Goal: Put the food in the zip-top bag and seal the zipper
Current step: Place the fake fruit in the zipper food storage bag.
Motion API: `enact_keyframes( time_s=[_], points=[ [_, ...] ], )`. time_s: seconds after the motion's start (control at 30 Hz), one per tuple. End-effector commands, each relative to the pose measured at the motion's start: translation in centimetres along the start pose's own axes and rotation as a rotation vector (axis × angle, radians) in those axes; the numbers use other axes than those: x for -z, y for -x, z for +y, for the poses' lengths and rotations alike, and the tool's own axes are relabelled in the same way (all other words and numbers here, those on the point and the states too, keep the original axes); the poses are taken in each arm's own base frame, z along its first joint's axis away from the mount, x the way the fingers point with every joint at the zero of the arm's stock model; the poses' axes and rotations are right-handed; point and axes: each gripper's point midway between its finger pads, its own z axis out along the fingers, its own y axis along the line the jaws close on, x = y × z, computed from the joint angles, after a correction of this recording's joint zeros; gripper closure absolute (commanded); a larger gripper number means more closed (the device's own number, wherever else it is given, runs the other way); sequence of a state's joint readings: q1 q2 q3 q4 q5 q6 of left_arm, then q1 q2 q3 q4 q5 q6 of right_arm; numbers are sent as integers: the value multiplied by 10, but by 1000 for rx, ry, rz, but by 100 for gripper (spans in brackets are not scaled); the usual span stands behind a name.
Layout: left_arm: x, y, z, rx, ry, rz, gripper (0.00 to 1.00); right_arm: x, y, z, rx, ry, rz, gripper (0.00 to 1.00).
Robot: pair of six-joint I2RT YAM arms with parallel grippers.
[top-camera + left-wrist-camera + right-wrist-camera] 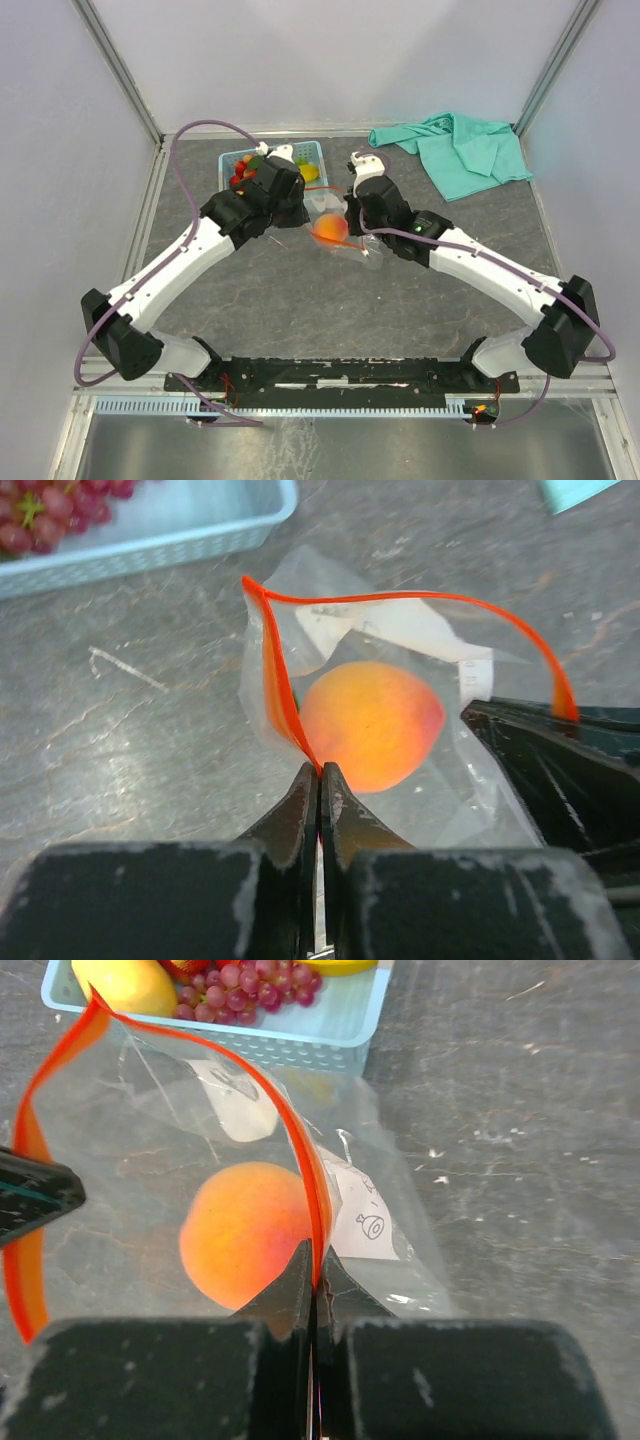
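Note:
The clear zip-top bag [352, 248] lies just in front of the basket, with an orange-pink peach [330, 230] inside it. Its red-orange zipper [400, 596] forms an open loop. My left gripper [320, 770] is shut on the zipper strip at the loop's near side, and the peach [370, 723] sits right beyond its tips. My right gripper [315, 1260] is shut on the zipper [290, 1130] at the opposite side. The mouth is spread between the two grips. More food stays in the basket: purple grapes [250, 982] and a yellow lemon [125, 985].
The light blue lattice basket [308, 152] stands at the back, close behind the bag. A teal cloth [460, 150] lies crumpled at the back right. Both arms meet over the middle of the grey table [300, 310].

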State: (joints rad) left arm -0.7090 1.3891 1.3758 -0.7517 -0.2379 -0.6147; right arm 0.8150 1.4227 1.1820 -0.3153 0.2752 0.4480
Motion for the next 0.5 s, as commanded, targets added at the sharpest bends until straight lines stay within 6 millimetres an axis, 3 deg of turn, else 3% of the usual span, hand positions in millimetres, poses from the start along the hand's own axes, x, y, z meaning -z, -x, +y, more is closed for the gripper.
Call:
enact_keyframes(
  time_s=[0.0,0.23,0.3,0.4,0.47],
  points=[
    [43,37,-28,-10,-148,-88,97,38,36,-24,159,-96,-27,97],
    [78,57,-57,-10,-301,-119,97,62,51,-70,279,-315,-69,98],
    [77,59,-59,-8,-316,-139,97,66,47,-79,299,-353,-63,98],
    [81,57,-70,-11,-360,-102,97,75,54,-77,270,-347,-72,98],
    [74,57,-65,-12,-335,-120,97,76,57,-76,272,-336,-97,98]
  ],
)
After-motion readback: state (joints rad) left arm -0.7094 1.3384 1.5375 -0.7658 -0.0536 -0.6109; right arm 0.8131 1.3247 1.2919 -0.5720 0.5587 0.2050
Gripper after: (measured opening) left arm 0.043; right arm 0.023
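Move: The peach, already inside the zip-top bag, sits between the hands: some 5 cm to the right and 10 cm below the left hand, barely ahead of it. It is about 6 cm to the left and 9 cm below the right hand, also barely ahead. The fruit basket stands roughly 13 cm ahead, 10 cm left and 17 cm below the left hand; the teal cloth lies about 20 cm ahead, 26 cm right and 17 cm below the right hand. Still pinching the bag's rim, the left hand rises about 8 cm; the right goes 8 cm right, also rising. ##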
